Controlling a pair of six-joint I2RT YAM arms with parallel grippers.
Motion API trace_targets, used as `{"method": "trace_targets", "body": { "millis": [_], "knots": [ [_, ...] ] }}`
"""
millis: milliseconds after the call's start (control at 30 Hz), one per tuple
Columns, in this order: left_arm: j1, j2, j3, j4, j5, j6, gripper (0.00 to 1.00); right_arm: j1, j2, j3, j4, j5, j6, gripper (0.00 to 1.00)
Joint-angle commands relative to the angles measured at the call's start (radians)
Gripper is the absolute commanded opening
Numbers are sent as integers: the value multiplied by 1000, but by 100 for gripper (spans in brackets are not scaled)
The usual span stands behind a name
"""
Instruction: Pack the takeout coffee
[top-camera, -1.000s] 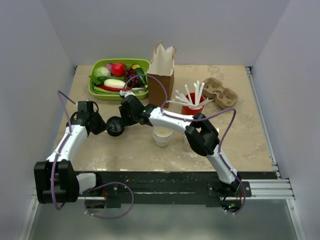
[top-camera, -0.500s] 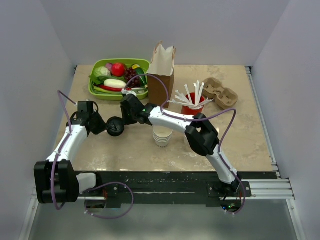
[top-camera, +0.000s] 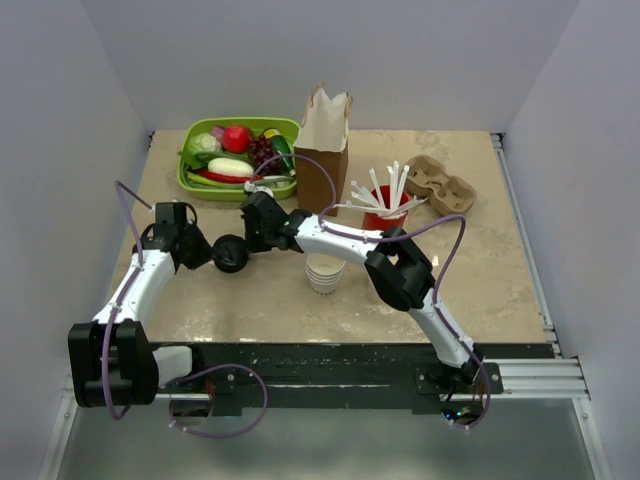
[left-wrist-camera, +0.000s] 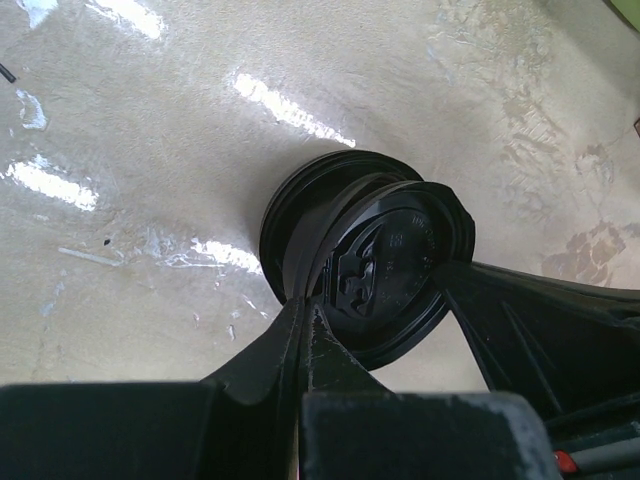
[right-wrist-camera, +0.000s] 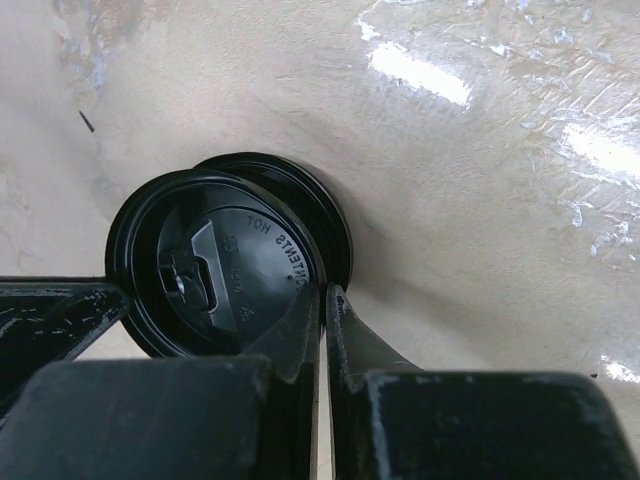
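No lidded cup shows in any view; the takeout coffee is out of view. Two nested black sip lids (top-camera: 230, 253) are held above the table left of centre. In the left wrist view the upper lid (left-wrist-camera: 395, 265) tilts over the lower one (left-wrist-camera: 285, 215). My left gripper (left-wrist-camera: 305, 300) is shut on a lid rim from the left (top-camera: 214, 252). My right gripper (right-wrist-camera: 323, 292) is shut on the rim of the upper lid (right-wrist-camera: 215, 265) from the right (top-camera: 250, 241). A stack of lidless white paper cups (top-camera: 325, 272) stands under my right forearm.
A brown paper bag (top-camera: 323, 150) stands open at the back centre. A green tray (top-camera: 187, 180) of toy food is at the back left. A red cup of white stirrers (top-camera: 383, 215) and a cardboard cup carrier (top-camera: 440, 185) are on the right.
My right arm has shifted slightly to the left. The lids and my left gripper stay where they were.
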Motion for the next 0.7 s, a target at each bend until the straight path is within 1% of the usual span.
{"method": "trace_targets", "body": {
  "millis": [0,33,67,133,167,233,267,333,367,433,467,500,633,667],
  "knots": [
    [-2,-21,-5,27,3,-10,0,7,-91,-42,69,22,29,0],
    [-2,-21,-2,21,-1,-9,0,7,-98,-53,74,35,30,0],
    [-2,-21,2,14,-9,-10,10,7,-108,-58,80,43,30,0],
    [-2,-24,5,6,-14,-10,25,6,-124,-65,88,57,30,0],
    [-2,-26,10,-2,-15,-9,38,7,-129,-65,86,61,27,0],
    [-2,-41,15,-9,-18,-9,46,7,-138,-61,82,66,21,0],
    [-2,-49,21,-17,-20,-10,52,7,-144,-62,83,66,21,0],
    [-2,-72,30,-25,-20,-7,62,7,-163,-70,97,65,20,0],
    [-2,-79,42,-37,-20,-7,72,7,-170,-71,99,63,17,0],
    [-2,-107,57,-57,-18,1,85,7,-189,-62,94,66,1,0],
    [-2,-118,74,-65,-11,2,95,7,-195,-58,89,75,-5,0],
    [-2,-143,82,-69,-3,11,99,7,-203,-53,73,77,-13,0],
    [-2,-225,123,-83,63,54,100,7,-249,-21,5,95,-91,0],
    [-2,-242,143,-85,104,62,100,7,-285,-22,-12,98,-136,0]
  ]
}}
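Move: The top black lid is tilted up between both hands' shut fingertips: its middle lies about 5 cm to the left hand's right and 1 cm ahead, roughly level in height. From the right hand it is some 4 cm left and 2 cm back, with the lower lid 4 cm left, level fore-and-aft and 2 cm below. The single cup stands about 32 cm right and 6 cm back of the right hand; the cup stack, 17 cm right and 5 cm back. The top lid stays pinched by its rim in the right fingers, which ease about 1 cm to the right and then raise it some 8 cm, tilting slightly, straight up off the lower lid. The left fingers open wide and let go of the opposite rim, then that hand rises about 5 cm too, its tips swinging a little forward. ##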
